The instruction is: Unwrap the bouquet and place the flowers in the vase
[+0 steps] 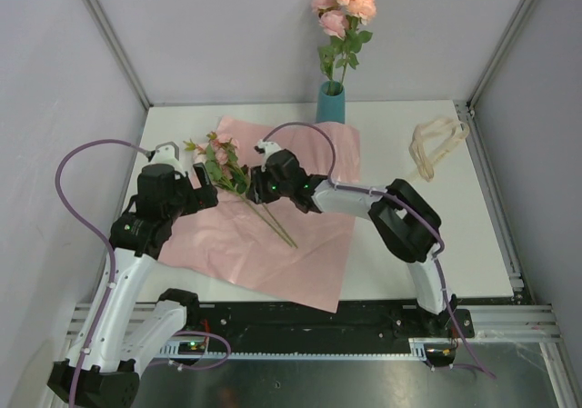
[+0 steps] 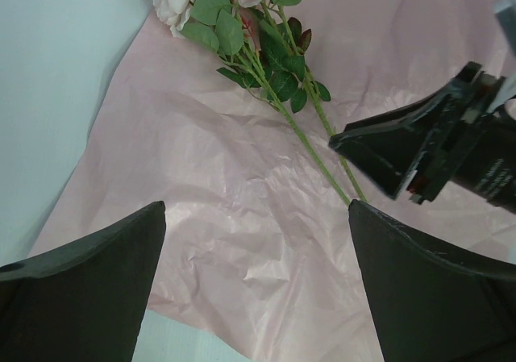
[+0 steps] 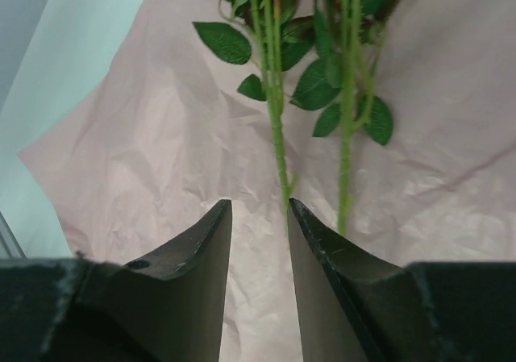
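The bouquet is unwrapped: its lilac-pink paper (image 1: pixel 273 253) lies flat on the table. A few flowers (image 1: pixel 218 158) lie on the paper, their green stems (image 1: pixel 273 222) pointing toward the near edge. More pink roses (image 1: pixel 344 8) stand in the teal vase (image 1: pixel 330 104) at the back. My right gripper (image 3: pixel 259 201) hovers low over the stems (image 3: pixel 276 136), its jaws narrowly open with only paper between them; one stem runs just past the right fingertip. My left gripper (image 2: pixel 256 205) is wide open above the paper (image 2: pixel 201 176), beside the flower heads (image 2: pixel 242 23).
A cream ribbon loop (image 1: pixel 435 144) lies on the white table at the back right. Grey walls close in the table at the left, back and right. In the left wrist view the right gripper's finger (image 2: pixel 379 148) crosses over the stems.
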Robot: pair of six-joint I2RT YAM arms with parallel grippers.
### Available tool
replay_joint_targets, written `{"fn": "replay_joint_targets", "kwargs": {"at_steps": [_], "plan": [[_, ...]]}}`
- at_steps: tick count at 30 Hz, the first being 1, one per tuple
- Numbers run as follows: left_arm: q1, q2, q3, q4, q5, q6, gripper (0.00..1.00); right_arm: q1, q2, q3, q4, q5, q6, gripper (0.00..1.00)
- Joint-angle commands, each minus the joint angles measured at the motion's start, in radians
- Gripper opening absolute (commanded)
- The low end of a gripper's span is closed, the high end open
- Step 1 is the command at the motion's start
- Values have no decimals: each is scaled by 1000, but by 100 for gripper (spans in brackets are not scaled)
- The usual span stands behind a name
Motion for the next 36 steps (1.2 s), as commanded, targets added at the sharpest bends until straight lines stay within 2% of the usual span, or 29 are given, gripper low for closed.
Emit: {"fn": "replay_joint_targets", "kwargs": {"at_steps": [1, 15, 25, 29, 36], "plan": [[4, -13, -7, 25, 4, 5, 100, 34, 59, 123, -92, 55, -71, 40], [5, -14, -6, 25, 2, 4, 100, 75, 206, 316, -232, 115, -143, 43], [4, -10, -5, 26, 4, 4, 99, 83, 248, 333, -211, 117, -149, 39], [5, -11, -7, 26, 2, 4, 100, 84, 252, 328, -195, 117, -150, 33], [4, -10, -8, 25, 0, 5, 100, 83, 162, 219, -54, 98, -123, 3]]}}
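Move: For the right hand, the left-hand of the two flower stems is about 3 cm to its left, level fore and aft, and some 6 cm below. The right-hand stem runs roughly 4 cm to the right of that one, also on the paper. The flower heads lie around 18 cm ahead and 12 cm left. From the left hand, the left-hand stem is about 9 cm ahead, 8 cm right and 19 cm down. The right hand sinks about 6 cm after easing some 4 cm left, then pinches the left-hand stem. ##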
